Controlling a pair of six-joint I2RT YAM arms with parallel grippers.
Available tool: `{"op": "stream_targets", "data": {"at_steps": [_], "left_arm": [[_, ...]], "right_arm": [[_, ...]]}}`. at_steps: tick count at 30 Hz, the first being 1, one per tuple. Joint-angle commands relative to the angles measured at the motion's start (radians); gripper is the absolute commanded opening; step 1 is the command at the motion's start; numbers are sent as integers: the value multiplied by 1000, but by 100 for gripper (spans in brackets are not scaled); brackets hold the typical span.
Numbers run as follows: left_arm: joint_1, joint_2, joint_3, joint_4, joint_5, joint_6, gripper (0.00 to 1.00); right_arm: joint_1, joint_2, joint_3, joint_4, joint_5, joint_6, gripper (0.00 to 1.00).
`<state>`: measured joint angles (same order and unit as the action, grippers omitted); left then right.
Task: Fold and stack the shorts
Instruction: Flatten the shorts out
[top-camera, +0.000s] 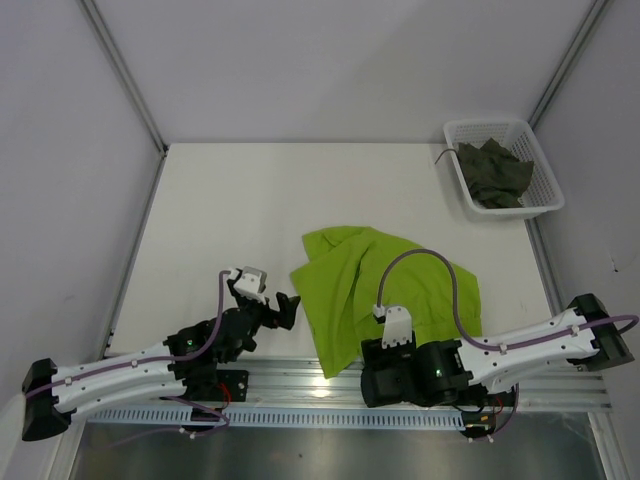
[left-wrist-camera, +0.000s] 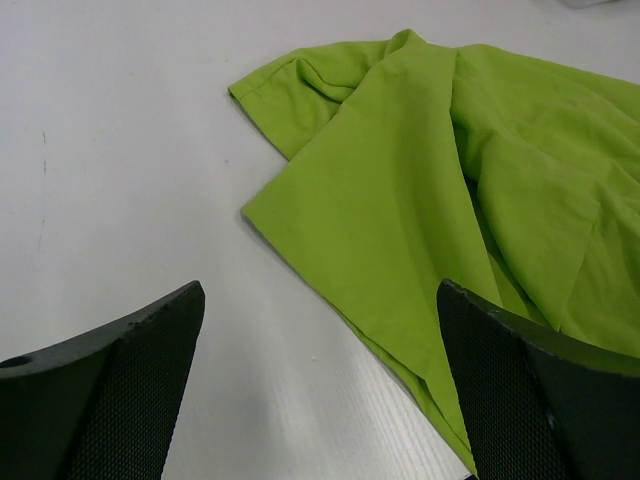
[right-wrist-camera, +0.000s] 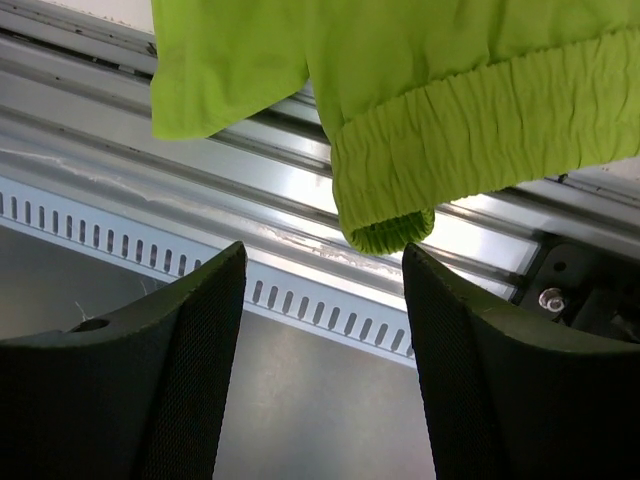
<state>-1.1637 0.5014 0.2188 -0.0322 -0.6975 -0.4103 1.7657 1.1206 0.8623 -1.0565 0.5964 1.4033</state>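
Note:
The lime green shorts (top-camera: 385, 285) lie crumpled on the white table near its front edge. Their elastic waistband (right-wrist-camera: 470, 130) hangs over that edge in the right wrist view. The dark olive shorts (top-camera: 495, 172) sit bunched in the white basket (top-camera: 548, 185) at the back right. My left gripper (top-camera: 283, 312) stands open just left of the green shorts (left-wrist-camera: 450, 190), its right finger (left-wrist-camera: 540, 390) over the cloth's edge and nothing gripped. My right gripper (right-wrist-camera: 325, 370) is open just in front of the hanging waistband, holding nothing. Its wrist (top-camera: 400, 372) sits at the table's front edge.
A metal rail (right-wrist-camera: 200, 170) with a slotted strip runs along the table's near edge, under the right gripper. White walls close in the table on three sides. Bare table surface (top-camera: 250, 200) lies to the left of and behind the green shorts.

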Motion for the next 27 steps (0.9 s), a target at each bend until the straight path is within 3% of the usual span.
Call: {"op": "stream_targets", "data": {"at_steps": [1,8,13,19,21,22,24,26,27], "left_arm": [[6,-4,24,14,16,4,99],[6,12,27,21,23,5,99],[6,22,19,28,27,11,99],[6,63,22,78,33,24,99],[6,74,22,84,27,27,99],[6,81,24,86,27,28,99],[6,83,24,84,29,28,99],[6,77,21,80,29,27,99],[6,71,19,80,30,28,99]], "right_arm": [[34,-2,14,-65,39,151,66],[21,-10,-86,-5,6,187,66],[18,-90,-235,131,-7,186,66],[-155,-157,-351,389,-84,-34,63],[-260,-157,-370,426,-125,-99,52],[-299,-166,-376,467,-141,-133,34],[-420,-183,-390,536,-191,-243,12],[-512,-232,-390,576,-234,-358,0],[-567,-252,-379,593,-259,-394,0]]}}
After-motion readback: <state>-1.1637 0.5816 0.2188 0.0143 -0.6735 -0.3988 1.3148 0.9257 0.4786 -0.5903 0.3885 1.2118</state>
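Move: The right hand hovers open over the near table edge; the near left waistband corner of the shorts lies about 3 cm ahead, 1 cm to its right and 8 cm below. The shorts' near leg tip is some 12 cm to this hand's left and 1 cm ahead, the shorts' middle roughly 20 cm ahead and 3 cm right, both equally low. From the left hand that waistband corner is about 14 cm back, 22 cm right and 9 cm below. The right hand sinks about 7 cm, then sweeps forward roughly 6 cm, its fingers closing on the waistband corner. ##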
